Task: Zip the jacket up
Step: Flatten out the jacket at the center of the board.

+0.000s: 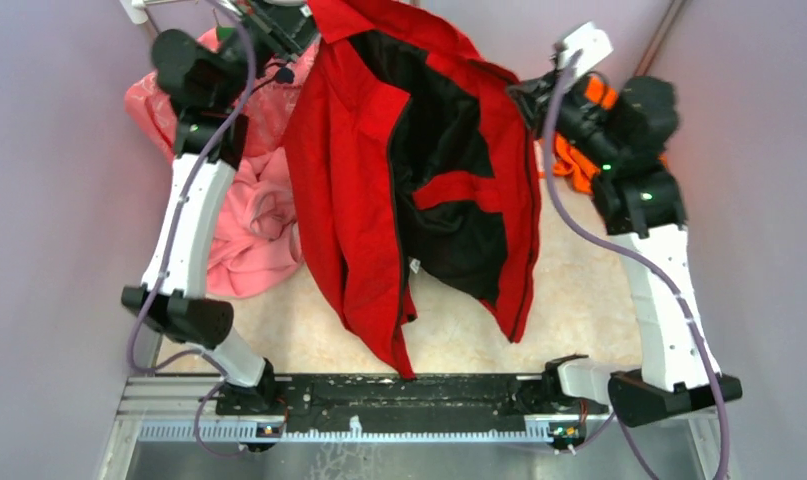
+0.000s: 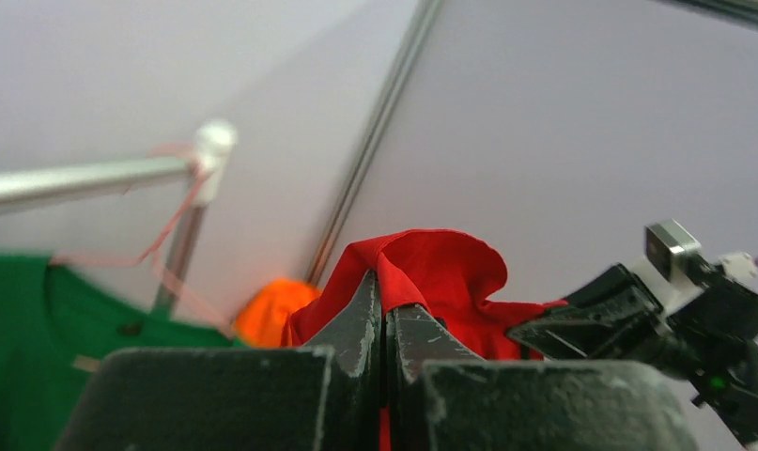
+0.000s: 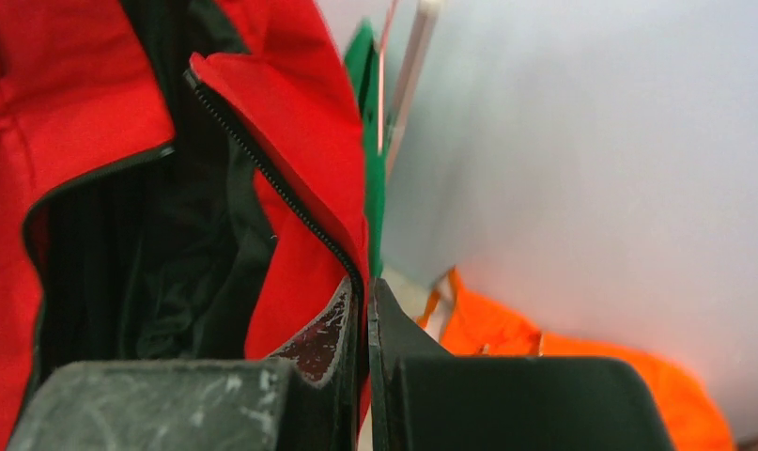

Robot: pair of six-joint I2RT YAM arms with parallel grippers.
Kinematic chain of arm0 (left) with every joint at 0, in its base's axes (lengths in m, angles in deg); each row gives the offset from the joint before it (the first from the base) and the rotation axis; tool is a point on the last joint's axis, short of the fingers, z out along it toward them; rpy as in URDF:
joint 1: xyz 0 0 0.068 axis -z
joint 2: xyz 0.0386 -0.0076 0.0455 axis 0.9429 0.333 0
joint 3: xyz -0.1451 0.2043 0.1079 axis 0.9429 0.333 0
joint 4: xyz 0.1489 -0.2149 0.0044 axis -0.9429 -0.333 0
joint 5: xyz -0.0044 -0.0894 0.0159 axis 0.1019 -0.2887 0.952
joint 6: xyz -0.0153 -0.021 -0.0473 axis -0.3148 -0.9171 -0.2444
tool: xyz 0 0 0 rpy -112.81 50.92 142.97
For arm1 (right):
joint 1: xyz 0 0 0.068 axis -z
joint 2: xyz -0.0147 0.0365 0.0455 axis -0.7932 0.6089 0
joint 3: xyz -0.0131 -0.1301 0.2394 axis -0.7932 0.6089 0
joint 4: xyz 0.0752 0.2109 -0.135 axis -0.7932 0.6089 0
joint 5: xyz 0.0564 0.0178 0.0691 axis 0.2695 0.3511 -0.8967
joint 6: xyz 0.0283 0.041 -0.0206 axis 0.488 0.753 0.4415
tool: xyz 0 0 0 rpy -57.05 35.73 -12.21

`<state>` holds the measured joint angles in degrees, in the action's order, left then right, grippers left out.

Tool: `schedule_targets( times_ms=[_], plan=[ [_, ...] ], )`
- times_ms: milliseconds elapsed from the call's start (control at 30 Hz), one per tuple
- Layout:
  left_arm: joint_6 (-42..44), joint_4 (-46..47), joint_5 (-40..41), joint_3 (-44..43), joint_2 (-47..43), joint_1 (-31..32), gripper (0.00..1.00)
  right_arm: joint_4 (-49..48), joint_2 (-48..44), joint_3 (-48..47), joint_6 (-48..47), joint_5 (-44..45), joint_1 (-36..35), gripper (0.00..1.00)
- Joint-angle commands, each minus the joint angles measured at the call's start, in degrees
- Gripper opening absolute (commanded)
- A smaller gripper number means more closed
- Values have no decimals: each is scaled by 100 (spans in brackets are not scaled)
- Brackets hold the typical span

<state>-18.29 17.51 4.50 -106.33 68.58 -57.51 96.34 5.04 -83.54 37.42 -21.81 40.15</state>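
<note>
The red jacket hangs lifted above the table, open at the front, its dark lining showing and its zipper undone. My left gripper is shut on a fold of red cloth at the jacket's top left; in the left wrist view the cloth bulges above the closed fingers. My right gripper is shut on the jacket's right front edge. In the right wrist view the dark zipper teeth run down into the closed fingers.
A pink fleece garment lies heaped at the left under the left arm. An orange garment lies at the right by the right arm, also in the right wrist view. A green garment hangs on a rail. Purple walls stand on both sides.
</note>
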Motion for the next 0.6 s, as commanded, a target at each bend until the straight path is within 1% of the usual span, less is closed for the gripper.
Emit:
schedule_targets(
  times_ms=[0, 67, 167, 300, 467, 567],
  plan=[
    [-207, 318, 143, 620, 664, -265, 0, -1044, -139, 1540, -403, 1234, -696, 0],
    [-109, 476, 162, 841, 893, -336, 0, -1470, -109, 2257, -462, 1640, -1069, 0],
    [178, 639, 293, 1113, 1137, -469, 0, -2016, 29, 2909, -357, 1785, -1408, 0],
    [564, 570, 621, 1372, 1308, -643, 0, -2332, 232, 3164, -299, 1845, -1584, 0],
    [768, 732, 941, 1852, 1391, -730, 0, -2667, 438, 3380, -183, 1757, -1837, 0],
    [827, 777, 1040, 1991, 1468, -762, 0, -2771, 614, 3403, -107, 1813, -1923, 0]
  ],
)
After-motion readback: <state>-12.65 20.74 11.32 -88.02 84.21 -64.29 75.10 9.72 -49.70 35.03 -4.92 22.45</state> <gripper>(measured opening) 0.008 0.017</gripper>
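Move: Both shut hands hold the red jacket's upper edges high. The board's center, where it is to lie, is some 60 cm below the left hand, about 9 cm to its right and level with it fore and aft; the pink pile is roughly 13 cm ahead of that hand, 24 cm left and well below. From the right hand the center is some 52 cm down, about 4 cm ahead and 16 cm left, with the orange jacket about 37 cm ahead and 20 cm right. Both hands whip the jacket down towards the board, fingers still shut on its upper edges: the left sinks about 26 cm while driving some 19 cm forward, tipping its fingers down and swinging them a little counter-clockwise. The right drops just over 20 cm, drifting about 10 cm left and a bit forward as it tips down slightly, and both brake late, the right easing back up a touch while the left creeps on forward and left. ##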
